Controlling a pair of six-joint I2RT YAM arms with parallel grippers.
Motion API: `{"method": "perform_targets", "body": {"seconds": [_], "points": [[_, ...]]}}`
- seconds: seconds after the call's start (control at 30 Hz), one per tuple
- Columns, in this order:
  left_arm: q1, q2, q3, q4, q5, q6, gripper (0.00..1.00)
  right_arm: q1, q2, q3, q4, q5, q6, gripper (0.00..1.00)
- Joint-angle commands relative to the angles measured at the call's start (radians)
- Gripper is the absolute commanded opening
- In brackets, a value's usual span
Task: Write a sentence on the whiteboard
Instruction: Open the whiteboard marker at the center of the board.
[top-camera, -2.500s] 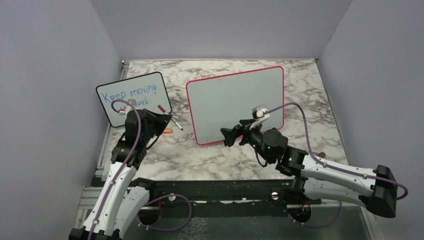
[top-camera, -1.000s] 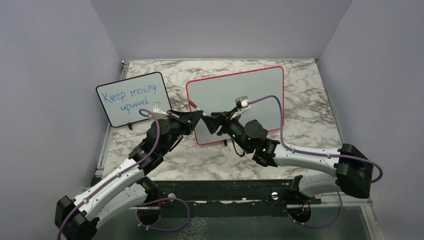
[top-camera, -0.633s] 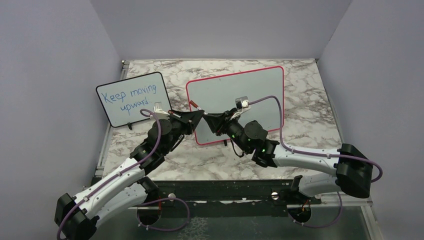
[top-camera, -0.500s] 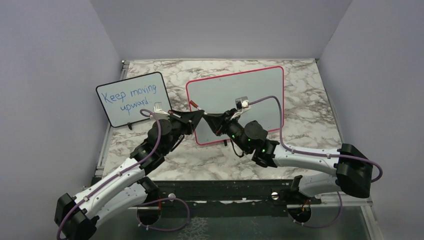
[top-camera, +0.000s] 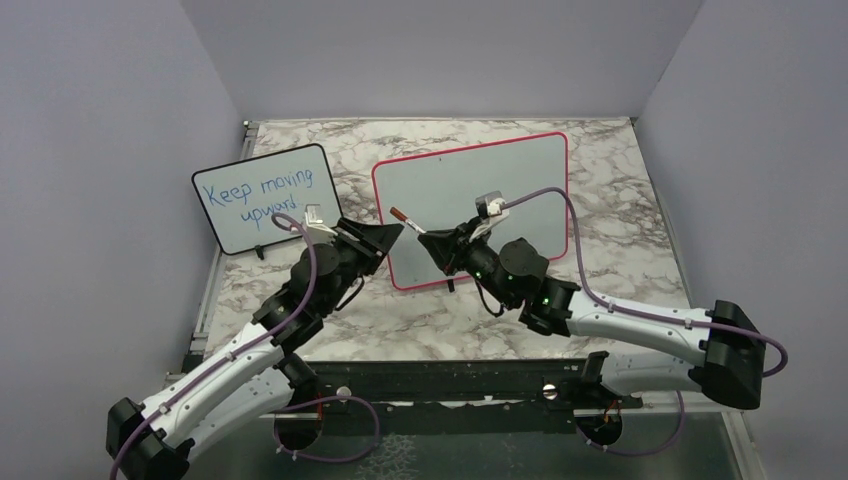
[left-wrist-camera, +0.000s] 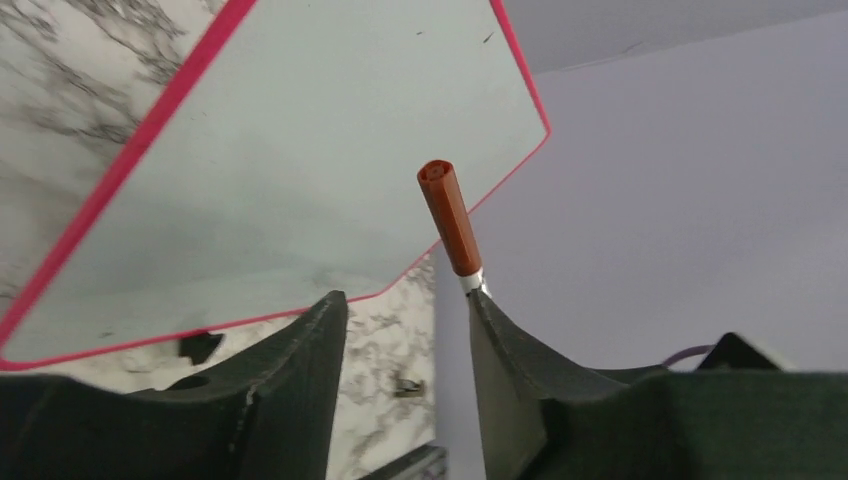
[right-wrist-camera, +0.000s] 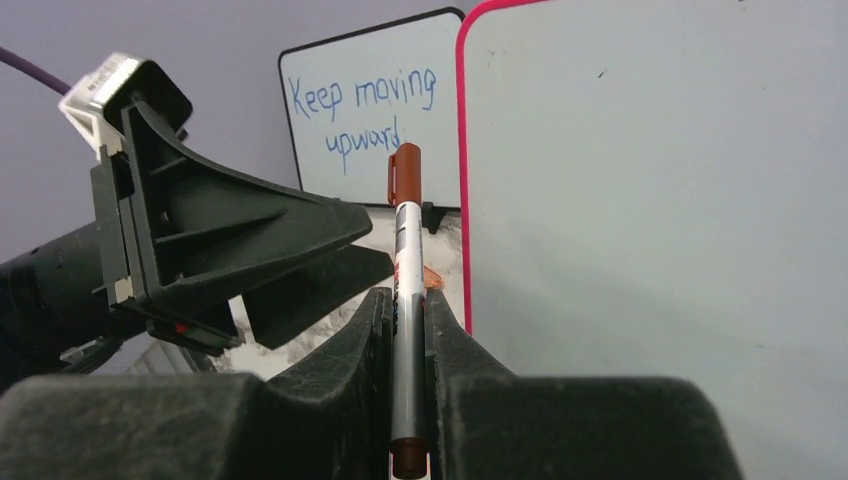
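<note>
The whiteboard (top-camera: 470, 200), framed in red-pink, leans at mid table; its face (right-wrist-camera: 650, 200) is blank and no sentence shows on it. My right gripper (top-camera: 428, 242) is shut on a white marker (right-wrist-camera: 405, 270) with a red-brown cap (right-wrist-camera: 404, 172). The marker (top-camera: 404, 217) points up and left in front of the board's left edge. My left gripper (top-camera: 385, 237) stands open just left of it, jaws apart with nothing between them. In the left wrist view the gripper (left-wrist-camera: 405, 315) is open and the marker's cap (left-wrist-camera: 447, 215) rises beyond the right finger (left-wrist-camera: 500, 350).
A smaller black-framed board (top-camera: 265, 198) with blue writing "Keep moving upward" stands at the left. A small orange piece (right-wrist-camera: 432, 277) lies on the marble table (top-camera: 620, 250) near the red-framed board's lower left corner. Grey walls enclose the table on three sides.
The marker has passed from left to right: the right gripper shut on it, then the left gripper opened and drew back left. The right arm shifted slightly right with the marker.
</note>
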Motion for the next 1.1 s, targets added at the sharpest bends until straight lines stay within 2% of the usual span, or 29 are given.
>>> {"method": "perform_targets", "body": {"seconds": [0.0, 0.17, 0.4, 0.6, 0.77, 1.07], "points": [[-0.003, -0.065, 0.008, -0.080, -0.076, 0.294, 0.54, -0.014, -0.064, 0.050, -0.192, -0.041, -0.048, 0.01], [-0.002, -0.094, 0.039, -0.106, -0.027, 0.612, 0.66, -0.055, -0.138, 0.083, -0.332, -0.117, -0.061, 0.01], [-0.003, -0.052, 0.158, -0.250, 0.129, 1.070, 0.71, -0.200, -0.163, 0.190, -0.621, -0.346, -0.063, 0.01], [-0.003, -0.051, 0.197, -0.286, 0.264, 1.367, 0.72, -0.304, -0.147, 0.273, -0.749, -0.559, -0.123, 0.01], [-0.002, -0.026, 0.209, -0.275, 0.411, 1.515, 0.72, -0.352, -0.113, 0.324, -0.819, -0.688, -0.181, 0.01], [-0.003, 0.016, 0.169, -0.168, 0.512, 1.644, 0.72, -0.359, -0.066, 0.346, -0.832, -0.755, -0.187, 0.01]]}}
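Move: The marker's brown cap lies roughly 3 cm ahead of the left hand, about 1 cm to its left and 2 cm above. The right hand already grips the barrel, the cap some 5 cm ahead and 5 cm to its left, 2 cm higher. The red-edged whiteboard's middle is about 14 cm ahead, 14 cm right and 22 cm below the left hand. Left hand backs 3 cm, turning some 90 degrees and opening wider; right carries the marker 6 cm rightward. ##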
